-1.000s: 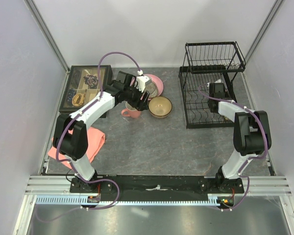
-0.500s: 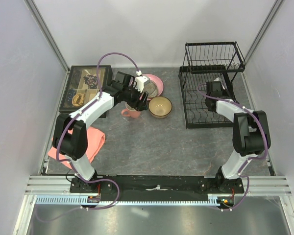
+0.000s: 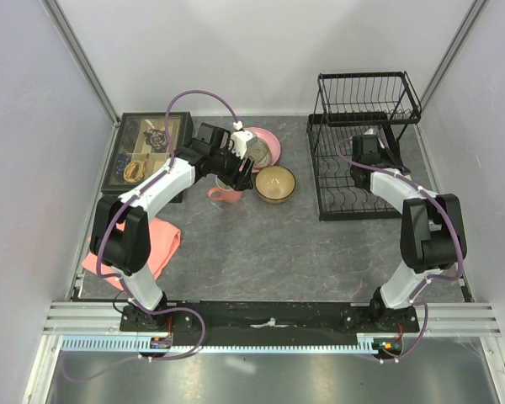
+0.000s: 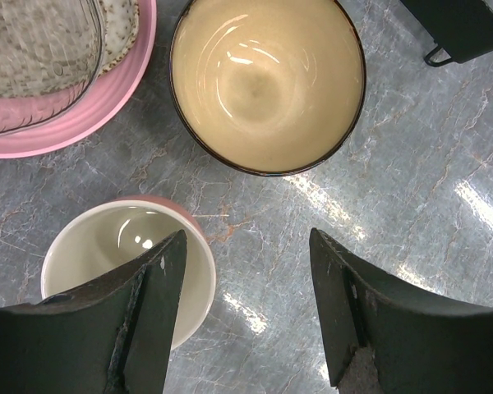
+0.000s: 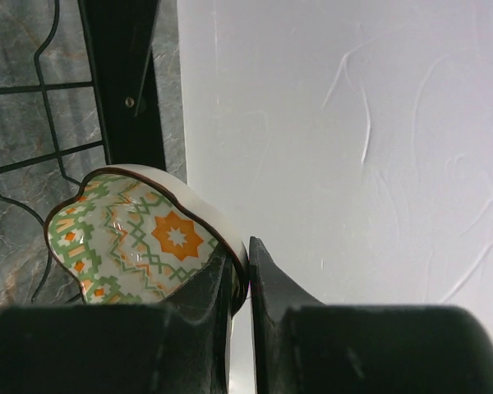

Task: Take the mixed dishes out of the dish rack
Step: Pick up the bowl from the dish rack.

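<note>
The black wire dish rack stands at the back right. Inside it, my right gripper is shut on the rim of a small white bowl with a green and orange pattern inside; one finger is inside the rim and one outside. On the table lie a pink plate with a speckled plate on it, an amber bowl with a plain cream inside, and a pink mug. My left gripper hangs open above the table, one finger over the mug, holding nothing.
A dark tray of small items sits at the back left and a folded pink cloth at the front left. A rack upright and the white wall are close to my right gripper.
My right gripper has risen slightly inside the rack, still shut on the patterned bowl. The left arm has not moved.
</note>
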{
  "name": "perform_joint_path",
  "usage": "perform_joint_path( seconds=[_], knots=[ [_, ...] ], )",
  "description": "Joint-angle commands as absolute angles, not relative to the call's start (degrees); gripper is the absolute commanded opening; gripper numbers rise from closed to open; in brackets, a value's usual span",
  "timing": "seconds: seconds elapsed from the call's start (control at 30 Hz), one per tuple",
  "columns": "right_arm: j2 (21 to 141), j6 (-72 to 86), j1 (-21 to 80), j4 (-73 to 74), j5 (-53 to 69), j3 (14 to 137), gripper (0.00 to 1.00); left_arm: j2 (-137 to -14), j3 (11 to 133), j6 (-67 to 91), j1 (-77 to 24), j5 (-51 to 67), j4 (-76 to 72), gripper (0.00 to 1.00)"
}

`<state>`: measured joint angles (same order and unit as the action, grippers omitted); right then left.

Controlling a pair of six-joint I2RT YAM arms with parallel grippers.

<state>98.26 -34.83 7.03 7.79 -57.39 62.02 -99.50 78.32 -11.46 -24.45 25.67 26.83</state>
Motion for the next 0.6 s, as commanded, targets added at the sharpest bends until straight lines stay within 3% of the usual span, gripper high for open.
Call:
perform_joint_path(
  seconds=[0.0, 0.57],
  knots=[
    [93.3, -35.6, 8.2, 7.9, -59.9, 66.2, 0.0, -98.0, 78.4, -12.8, -24.0, 27.0, 25.0, 0.68],
    [80.7, -23.6, 13.1, 25.1, -47.3, 69.6, 0.0, -94.1, 80.1, -6.9, -24.0, 33.0, 25.0, 0.69]
  ],
)
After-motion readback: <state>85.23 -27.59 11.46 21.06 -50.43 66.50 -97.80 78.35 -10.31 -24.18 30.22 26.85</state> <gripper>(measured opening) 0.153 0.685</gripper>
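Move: I already hold the small patterned bowl by its rim in my right hand. The tan bowl on the open table, towards which I carry it, lies about 39 cm to this hand's left, 3 cm back and 11 cm lower. The middle of the rack's lower tier is roughly 14 cm to my left, 1 cm back and 12 cm below. The pink mug stands some 14 cm left of the tan bowl, level with it in reach. From my left hand, the tan bowl is about 8 cm right, 1 cm ahead and 9 cm down. Keeping the rim pinched, I lift the patterned bowl about 6.5 cm with my right hand, away from the rack's lower tier. The path bends leftward as it climbs, some 4 cm towards the tan bowl, easing slightly back late on, while my wrist swings around 15 degrees, mostly counter-clockwise. My left hand, open and empty, rises about 2 cm. ##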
